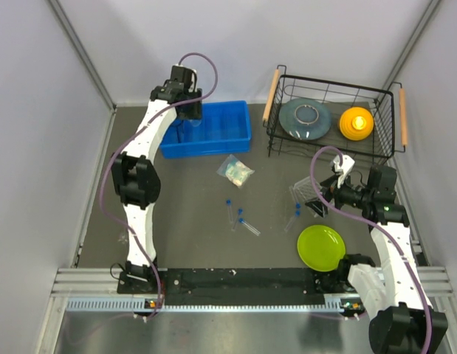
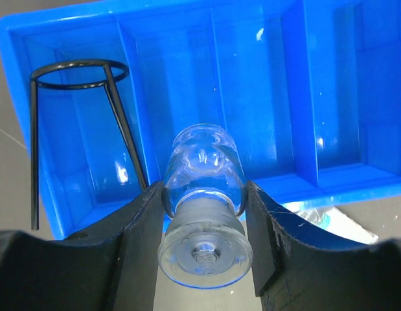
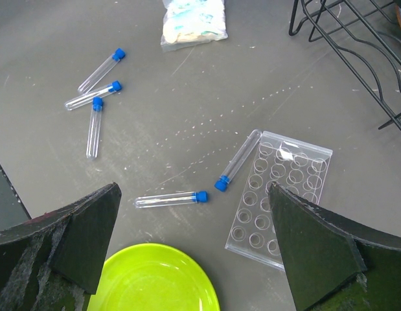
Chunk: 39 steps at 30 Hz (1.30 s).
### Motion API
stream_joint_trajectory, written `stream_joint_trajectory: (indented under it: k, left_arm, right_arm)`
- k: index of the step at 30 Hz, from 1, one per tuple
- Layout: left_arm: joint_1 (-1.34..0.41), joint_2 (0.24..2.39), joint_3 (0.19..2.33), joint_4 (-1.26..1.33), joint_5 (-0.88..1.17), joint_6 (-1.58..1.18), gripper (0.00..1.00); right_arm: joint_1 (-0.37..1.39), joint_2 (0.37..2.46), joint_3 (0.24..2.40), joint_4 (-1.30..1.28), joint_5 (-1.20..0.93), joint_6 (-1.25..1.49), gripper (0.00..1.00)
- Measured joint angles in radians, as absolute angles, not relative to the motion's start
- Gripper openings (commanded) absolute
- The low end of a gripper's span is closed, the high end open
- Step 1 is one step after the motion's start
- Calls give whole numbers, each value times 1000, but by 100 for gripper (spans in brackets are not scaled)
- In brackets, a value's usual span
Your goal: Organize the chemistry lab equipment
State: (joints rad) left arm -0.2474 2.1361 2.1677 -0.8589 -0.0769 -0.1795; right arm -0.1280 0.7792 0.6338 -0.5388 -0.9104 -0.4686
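My left gripper (image 2: 203, 217) is shut on a small clear jar (image 2: 203, 162), holding it by the neck over a blue divided bin (image 2: 265, 78). A black ring on legs stands in the bin's end compartment. My right gripper (image 3: 192, 220) hangs open above the table with nothing between its fingers. Below it lie two blue-capped clear tubes (image 3: 171, 199) (image 3: 238, 160) and the clear perforated rack (image 3: 278, 197), lying flat. Three more tubes (image 3: 93, 97) lie farther off. A clear plastic packet (image 1: 235, 169) lies just in front of the bin (image 1: 228, 125).
A lime-green plate (image 3: 155, 278) lies just under the right gripper, near the table's front. A black wire basket (image 1: 331, 147) at the back right holds a grey dish (image 1: 306, 118) and an orange bowl (image 1: 356, 123). White walls close in the table's sides.
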Motion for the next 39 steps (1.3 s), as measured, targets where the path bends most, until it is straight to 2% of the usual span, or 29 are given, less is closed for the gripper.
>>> stream_joint_trajectory:
  k: [21,39]
  left_arm:
    - [-242,2315,2190,-759,-152,-118,24]
    - [-242,2335,2177,-739,-136,-109,42]
  right_arm:
    - [-128,780,634,-539,-914,-471,99]
    - [-128,780,634,-539,-913,-477,99]
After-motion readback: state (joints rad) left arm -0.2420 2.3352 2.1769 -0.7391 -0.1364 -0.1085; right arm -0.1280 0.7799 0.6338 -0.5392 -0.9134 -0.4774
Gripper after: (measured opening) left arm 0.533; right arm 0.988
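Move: The left hand already holds the clear glass jar. Its goal, the second compartment from the left in the blue tray, lies about 3 cm ahead and level sideways, its middle some 13 cm below. The black ring stand sits in the compartment next door, roughly 8 cm to the left and 4 cm ahead; the plastic bag lies about 16 cm back and 13 cm to the right. From the idle right hand, that compartment is some 31 cm ahead, 36 cm to the left and 11 cm lower. The left hand lowers the glass jar about 9 cm into the blue tray's second compartment, easing some 3.5 cm forward during the first half and then sinking almost straight down, ever more slowly. Its left side rolls up by about 5 degrees as it goes, bringing the jar between the divider beside the black ring stand and the next thin one, with the fingers keeping their grip throughout. ##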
